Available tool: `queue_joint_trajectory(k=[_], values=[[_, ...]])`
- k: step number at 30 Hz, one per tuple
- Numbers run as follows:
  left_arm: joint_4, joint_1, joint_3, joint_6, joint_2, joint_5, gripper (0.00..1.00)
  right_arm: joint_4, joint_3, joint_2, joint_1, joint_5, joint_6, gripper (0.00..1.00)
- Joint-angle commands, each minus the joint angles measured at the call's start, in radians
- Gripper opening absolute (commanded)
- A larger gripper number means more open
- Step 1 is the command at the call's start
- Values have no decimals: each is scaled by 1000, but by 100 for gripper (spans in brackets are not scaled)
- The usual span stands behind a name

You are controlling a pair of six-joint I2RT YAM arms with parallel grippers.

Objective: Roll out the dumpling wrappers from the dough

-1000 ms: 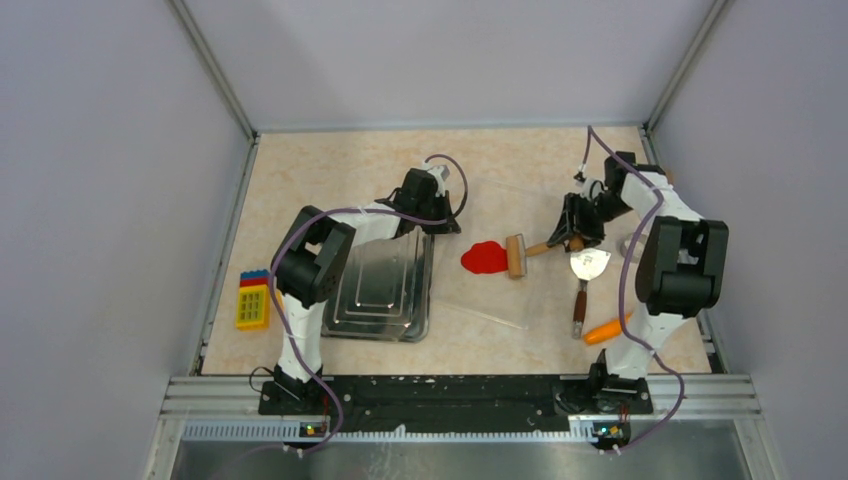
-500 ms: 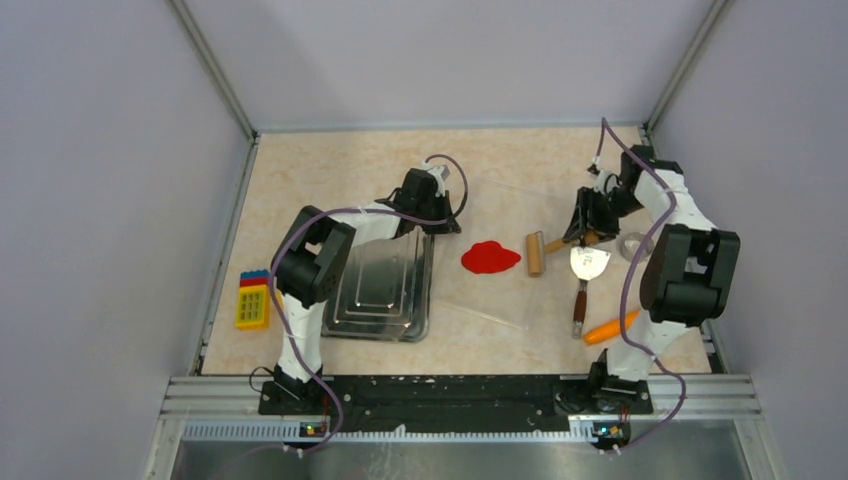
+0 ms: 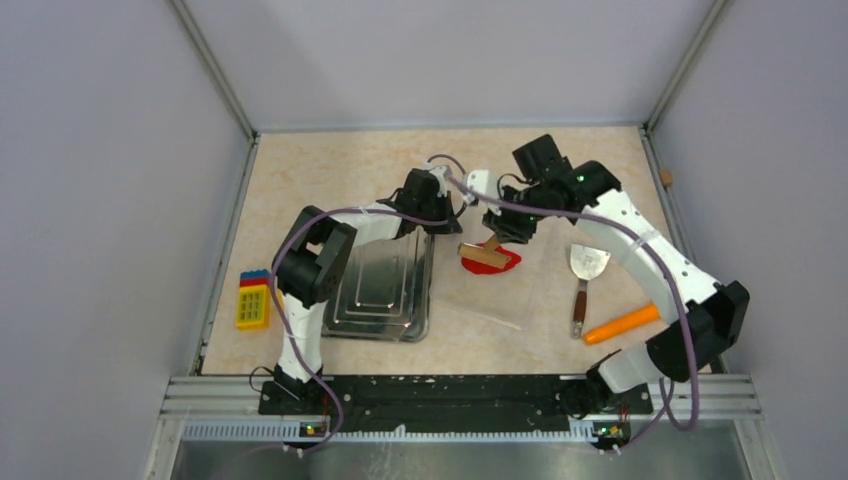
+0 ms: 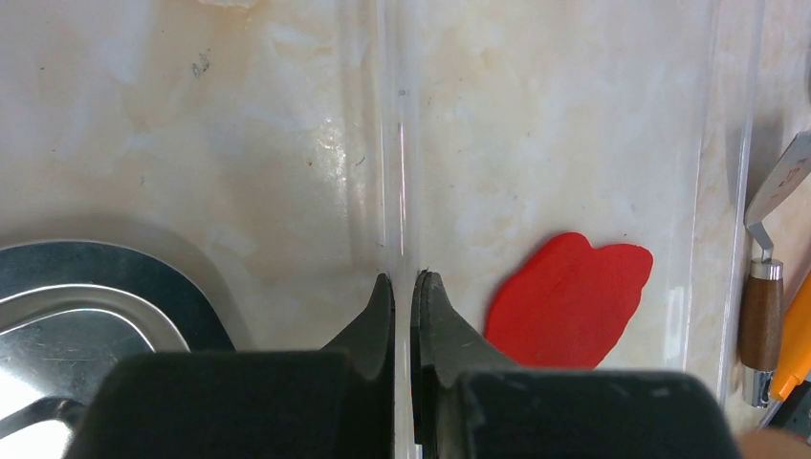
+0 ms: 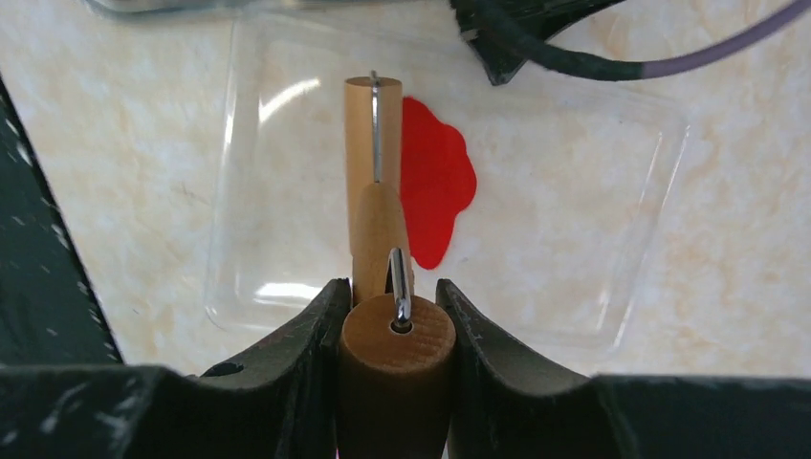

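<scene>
The dough point(image 3: 503, 262) is a flat, irregular bright red piece lying on a clear plastic sheet point(image 3: 480, 292) mid-table. A wooden roller point(image 3: 483, 254) is held in the air above the dough. My right gripper point(image 3: 505, 228) is shut on the roller's handle. In the right wrist view the handle's round end sits between the jaws of my right gripper point(image 5: 395, 316), with the roller barrel point(image 5: 361, 134) beside the dough point(image 5: 438, 177). My left gripper point(image 4: 403, 282) is shut on the sheet's raised edge point(image 4: 400, 143), left of the dough point(image 4: 569, 301). The dumpling wrappers are out of view.
A metal tray point(image 3: 385, 290) lies under the left arm. A spatula point(image 3: 583, 280) and an orange carrot point(image 3: 622, 324) lie to the right of the sheet. Yellow and blue toy blocks point(image 3: 252, 300) sit at the far left. Walls enclose the table on three sides.
The right arm swung left and reached over from the far side, carrying the roller from beside the spatula to above the dough. The left arm stayed still.
</scene>
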Motion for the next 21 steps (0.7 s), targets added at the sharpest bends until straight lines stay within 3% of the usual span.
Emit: queue_joint_trajectory(k=[1, 9, 21], values=[[-76, -18, -17, 41, 49, -34, 0, 55, -115, -64, 111, 264, -311, 0], [-74, -17, -19, 42, 47, -35, 0, 235, -210, -75, 225, 475, -383, 0], [-75, -17, -17, 48, 52, -36, 0, 339, -331, -95, 237, 382, -349, 0]])
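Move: The dough lies nearly straight below the right hand, which holds the wooden roller: some 20 cm down, about 2 cm to its left and 1 cm back. From the same hand, the metal tray's middle is roughly 27 cm to the left and 6 cm back, and the trowel some 17 cm to the right and 7 cm back, both at table level. From the left hand, pinching the clear mat's edge, the dough is about 7 cm right, 6 cm back, slightly lower. Down about 6 cm towards the dough goes the right hand, easing back 1 to 2 cm at first and then forward some 3 cm. Meanwhile the wrist turns roughly 35 degrees, partly counter-clockwise, bringing fingers and roller handle closer to upright and the roller in over the dough; the grip is kept. The left hand stays put, still pinching the mat's edge. ##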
